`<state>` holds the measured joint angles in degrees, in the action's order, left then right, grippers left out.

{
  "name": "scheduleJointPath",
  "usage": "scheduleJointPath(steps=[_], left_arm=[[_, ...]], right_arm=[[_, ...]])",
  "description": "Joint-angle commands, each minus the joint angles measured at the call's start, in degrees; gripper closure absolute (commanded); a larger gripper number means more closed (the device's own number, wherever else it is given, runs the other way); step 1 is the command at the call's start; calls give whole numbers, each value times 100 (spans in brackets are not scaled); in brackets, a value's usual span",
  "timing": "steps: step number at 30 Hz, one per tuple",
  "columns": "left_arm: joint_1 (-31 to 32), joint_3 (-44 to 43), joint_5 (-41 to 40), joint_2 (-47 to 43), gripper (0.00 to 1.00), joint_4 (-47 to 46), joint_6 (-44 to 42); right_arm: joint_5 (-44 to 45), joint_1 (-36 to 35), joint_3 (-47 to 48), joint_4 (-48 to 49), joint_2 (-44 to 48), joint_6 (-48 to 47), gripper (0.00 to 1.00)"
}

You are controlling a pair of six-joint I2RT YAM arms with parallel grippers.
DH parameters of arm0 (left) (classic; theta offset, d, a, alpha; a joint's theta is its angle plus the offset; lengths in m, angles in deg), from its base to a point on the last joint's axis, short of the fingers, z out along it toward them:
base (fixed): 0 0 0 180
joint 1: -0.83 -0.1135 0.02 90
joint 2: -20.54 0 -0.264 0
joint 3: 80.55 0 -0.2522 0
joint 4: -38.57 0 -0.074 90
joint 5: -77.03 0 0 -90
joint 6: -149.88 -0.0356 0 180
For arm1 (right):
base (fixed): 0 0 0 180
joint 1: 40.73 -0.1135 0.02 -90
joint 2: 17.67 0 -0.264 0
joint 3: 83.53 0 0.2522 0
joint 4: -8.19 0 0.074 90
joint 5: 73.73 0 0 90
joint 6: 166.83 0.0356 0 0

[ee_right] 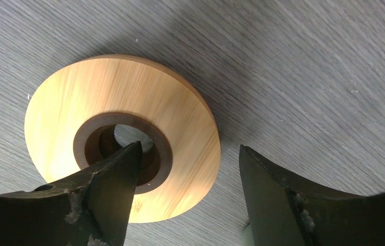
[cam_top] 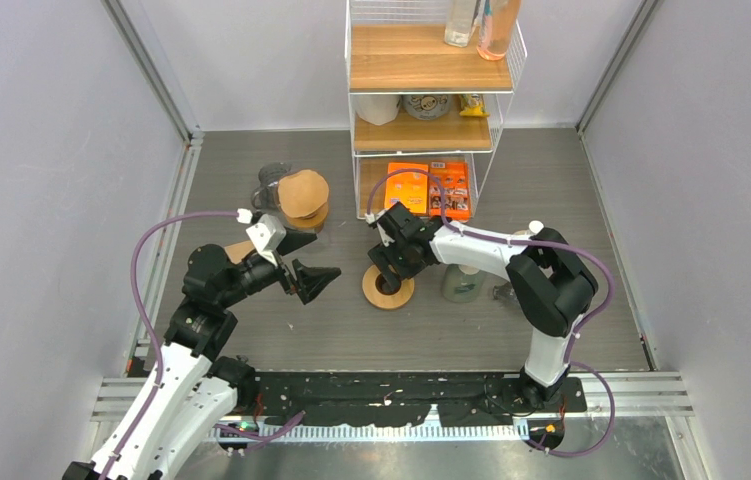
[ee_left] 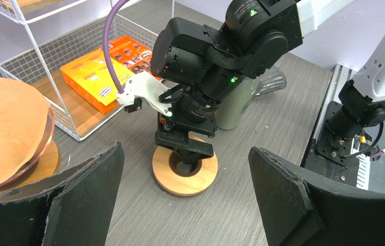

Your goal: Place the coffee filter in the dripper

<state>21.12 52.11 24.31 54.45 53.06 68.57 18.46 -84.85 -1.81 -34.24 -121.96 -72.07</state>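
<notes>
A brown paper coffee filter [cam_top: 303, 190] lies over a glass dripper on a wooden collar at the back left, and it also shows in the left wrist view [ee_left: 5, 133]. A wooden ring [cam_top: 388, 292] with a centre hole lies flat mid-table. My right gripper [cam_top: 388, 272] is open over the ring [ee_right: 123, 92], one finger tip [ee_right: 113, 174] in the hole and the other outside the rim. My left gripper [cam_top: 323, 283] is open and empty, left of the ring [ee_left: 185, 174] and in front of the filter. Its jaws stand wide apart in its wrist view [ee_left: 185, 148].
A wire shelf [cam_top: 429, 110] stands at the back, with orange boxes [cam_top: 429, 190] on its lowest level. A pale green bottle [cam_top: 463, 283] and a clear glass item [cam_top: 504, 292] stand right of the ring. A dark cup [cam_top: 269, 185] stands beside the dripper.
</notes>
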Motion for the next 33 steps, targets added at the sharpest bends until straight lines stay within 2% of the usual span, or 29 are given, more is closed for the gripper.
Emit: scheduleJointPath(steps=[1, 5, 9, 11, 13, 21, 27, 33], left_arm=[[18, -33, -58, -5, 0, -113, -48], [18, -33, -236, -49, 0, -86, -69], [18, -25, -276, -69, 0, -91, -78], [18, -33, -291, -62, 1, -89, -78], [18, -37, -308, -67, 0, 14, -69], [18, -101, -389, 0, 0, 69, 15], [19, -354, -984, 155, 0, 236, 460], [18, -727, -558, 680, 0, 254, 1020]], right_arm=[[-131, 40, 16, 281, -38, 109, 27], [-133, 65, -22, 334, -13, 174, 31], [-132, 69, -94, 387, 104, 218, 43], [-132, 71, -123, 392, 192, 219, 52], [-136, 70, -154, 398, 300, 234, 55], [-400, 72, -154, 206, 1066, 437, 61], [-263, 77, 117, -311, 1662, 830, 63], [-331, 129, 384, -733, 1972, 1283, 64]])
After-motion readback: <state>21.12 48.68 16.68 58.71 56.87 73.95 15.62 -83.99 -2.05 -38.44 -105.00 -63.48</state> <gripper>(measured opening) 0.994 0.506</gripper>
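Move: The wooden ring lying on the table has its middle roughly 2 cm back and 2 cm left of the right hand, about 1 cm lower. From that hand, the green bottle stands some 11 cm right and 3 cm back, the yellow box 17 cm ahead and 1 cm right, the dripper with its filter 8 cm ahead, 15 cm left and 12 cm higher. From the left hand, the ring lies about 6 cm ahead, 9 cm right and 25 cm below. The ring's forward-right rim is pinched by the right hand, one finger already down in the hole and the other closing from outside onto the outer edge. Once they grip, the hand lifts the ring about 10 cm, drawing back a centimetre or so and rolling some 15 degrees, left side up. The empty left hand stays open and eases about 2.5 cm forward, mostly late. ##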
